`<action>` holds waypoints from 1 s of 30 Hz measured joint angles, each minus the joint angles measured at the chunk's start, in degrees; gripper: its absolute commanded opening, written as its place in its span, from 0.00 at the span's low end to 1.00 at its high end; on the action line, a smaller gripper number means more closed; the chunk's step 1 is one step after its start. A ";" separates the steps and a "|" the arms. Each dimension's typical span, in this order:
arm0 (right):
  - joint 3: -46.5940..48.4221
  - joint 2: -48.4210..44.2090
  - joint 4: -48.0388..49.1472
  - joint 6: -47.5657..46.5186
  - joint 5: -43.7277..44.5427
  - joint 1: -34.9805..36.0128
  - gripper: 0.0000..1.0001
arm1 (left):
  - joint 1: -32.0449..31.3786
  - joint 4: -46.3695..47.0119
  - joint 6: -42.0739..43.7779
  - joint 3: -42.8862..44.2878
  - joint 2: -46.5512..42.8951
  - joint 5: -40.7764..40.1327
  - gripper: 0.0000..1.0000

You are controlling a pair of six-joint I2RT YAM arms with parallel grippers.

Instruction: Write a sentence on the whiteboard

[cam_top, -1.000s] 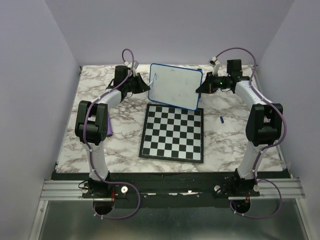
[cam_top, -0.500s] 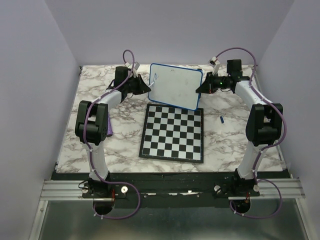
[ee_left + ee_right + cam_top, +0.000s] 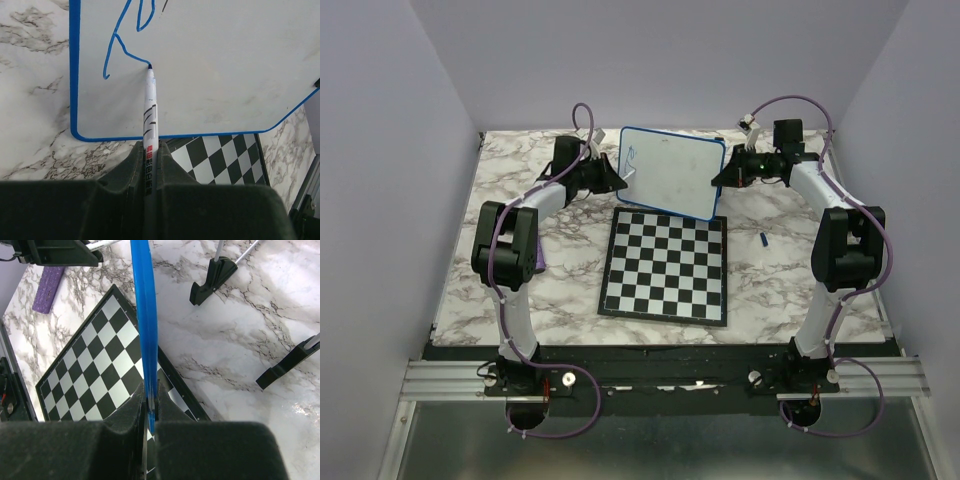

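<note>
The whiteboard (image 3: 672, 172), white with a blue rim, is held up tilted above the far end of the chessboard. My right gripper (image 3: 722, 178) is shut on its right rim, seen edge-on in the right wrist view (image 3: 145, 315). My left gripper (image 3: 617, 180) is shut on a white marker (image 3: 150, 115), and its blue tip touches the board face (image 3: 215, 65). Blue strokes (image 3: 120, 42) of the sentence run from the tip up toward the board's left edge; only a first letter or two shows.
The black-and-white chessboard (image 3: 667, 265) lies flat on the marble table under the whiteboard. A purple eraser (image 3: 48, 282) lies at the left. Two black feet (image 3: 214, 275) stand on the table behind the board. A small blue cap (image 3: 763, 239) lies right of the chessboard.
My left gripper has shifted slightly right along the board with the marker, lengthening the blue stroke. The right gripper and the whiteboard have stayed put.
</note>
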 measured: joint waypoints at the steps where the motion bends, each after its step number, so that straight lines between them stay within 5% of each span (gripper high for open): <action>1: 0.00 0.00 0.00 0.00 0.00 0.00 0.00 | -0.07 0.07 0.00 -0.15 0.00 0.13 0.00; 30: 0.00 0.02 0.00 -0.02 0.00 0.00 0.00 | -0.02 2.25 -1.70 -0.90 -6.67 0.22 0.00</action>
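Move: The left hand holds the marker with its tip on the whiteboard; the board's middle lies about 12 cm to the right of that hand and 3 cm ahead, at nearly its height. The blue letter being drawn stands some 6 cm ahead and 2 cm right. The chessboard's middle is roughly 20 cm back, 11 cm right and 14 cm below. From the right hand, gripping the board's right edge, the board's middle is about 12 cm left and 2 cm ahead. The marker tip, already on the whiteboard, ends the letter's leg with a short tail as the left hand draws back about 1 cm; then the tip comes free and the hand rises some 6 cm above its starting height, tipping its fingers up a few degrees and keeping its grip on the marker. The right hand stays still, holding the board's right edge. ##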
